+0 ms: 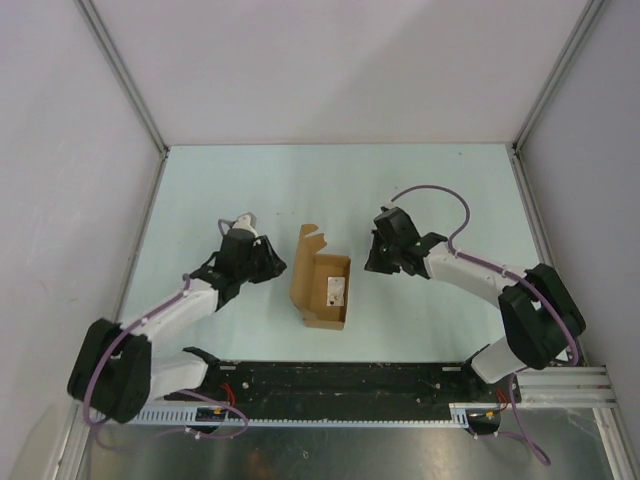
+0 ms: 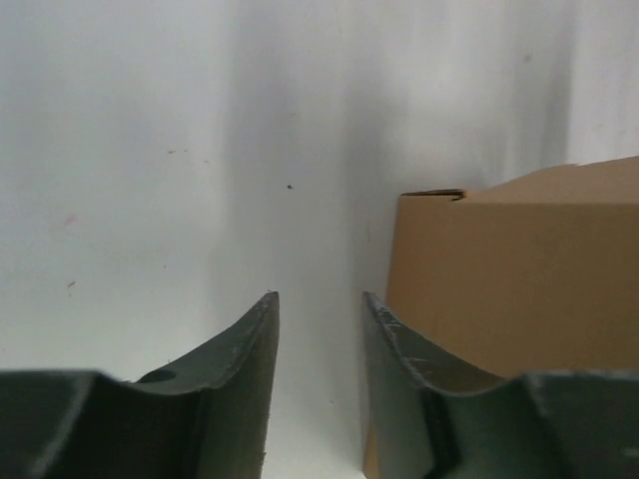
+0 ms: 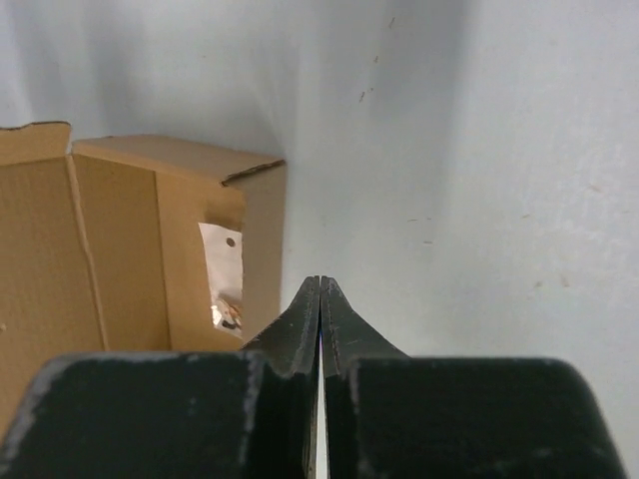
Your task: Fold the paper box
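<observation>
The brown paper box (image 1: 321, 283) lies in the middle of the table, partly formed, its lid flap up on the left and its tray open. A small white packet (image 1: 336, 292) lies inside it. My left gripper (image 1: 268, 258) sits just left of the box, jaws apart with only table between them (image 2: 319, 299); the box's outer wall (image 2: 519, 269) stands right of the right finger. My right gripper (image 1: 378, 258) is to the right of the box, its jaws pressed together on nothing (image 3: 320, 281). The box's open inside (image 3: 120, 249) and packet (image 3: 222, 274) show to its left.
Grey enclosure walls (image 1: 60, 150) surround the pale table (image 1: 330, 185). A black rail (image 1: 340, 380) with the arm bases runs along the near edge.
</observation>
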Motion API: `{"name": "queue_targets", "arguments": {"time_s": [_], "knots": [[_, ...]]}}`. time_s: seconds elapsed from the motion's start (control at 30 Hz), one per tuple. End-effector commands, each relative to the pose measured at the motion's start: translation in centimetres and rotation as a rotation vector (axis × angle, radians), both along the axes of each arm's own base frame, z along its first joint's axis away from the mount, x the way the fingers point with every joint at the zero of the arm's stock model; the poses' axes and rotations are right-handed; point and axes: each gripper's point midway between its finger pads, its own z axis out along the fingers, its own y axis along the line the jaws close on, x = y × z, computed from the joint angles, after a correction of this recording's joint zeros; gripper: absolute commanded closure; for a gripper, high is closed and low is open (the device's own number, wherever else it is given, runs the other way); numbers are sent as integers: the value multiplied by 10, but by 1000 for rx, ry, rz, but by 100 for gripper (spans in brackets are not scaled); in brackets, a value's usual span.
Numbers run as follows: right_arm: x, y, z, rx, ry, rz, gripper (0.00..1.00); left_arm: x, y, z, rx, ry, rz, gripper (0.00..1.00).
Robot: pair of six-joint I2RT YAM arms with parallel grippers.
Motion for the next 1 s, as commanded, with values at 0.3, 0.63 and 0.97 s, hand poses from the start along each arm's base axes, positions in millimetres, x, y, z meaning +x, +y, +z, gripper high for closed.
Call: {"name": "queue_targets", "arguments": {"time_s": [0.3,0.63,0.97], "knots": [[24,24,-38,33,51,-133,100,42,-24,-29,54,-14,-14,79],[47,37,-48,-42,20,-55,100,65,-45,-27,44,-44,-63,81],[48,44,-51,-64,18,-29,100,61,-67,-29,42,-50,-117,82]]}}
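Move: The far end of the open box lies about 5 cm ahead of my left hand and 11 cm to its right, roughly 4 cm lower. From my right hand it is about 4 cm ahead and 10 cm to the left. The upright lid stands between, some 6 cm to my left hand's right and about level with it; the white packet inside the box is 8 cm left of my right hand and 3 cm back. I lower both hands about 5 cm outside the box's two long sides, narrowing my left fingers to a small gap and keeping the right ones shut. Then, low down, I slide both forward and inward some 4 to 5 cm, left hand going right and right hand going left, until the fingertips come close beside the two far corners; contact can't be made out. ##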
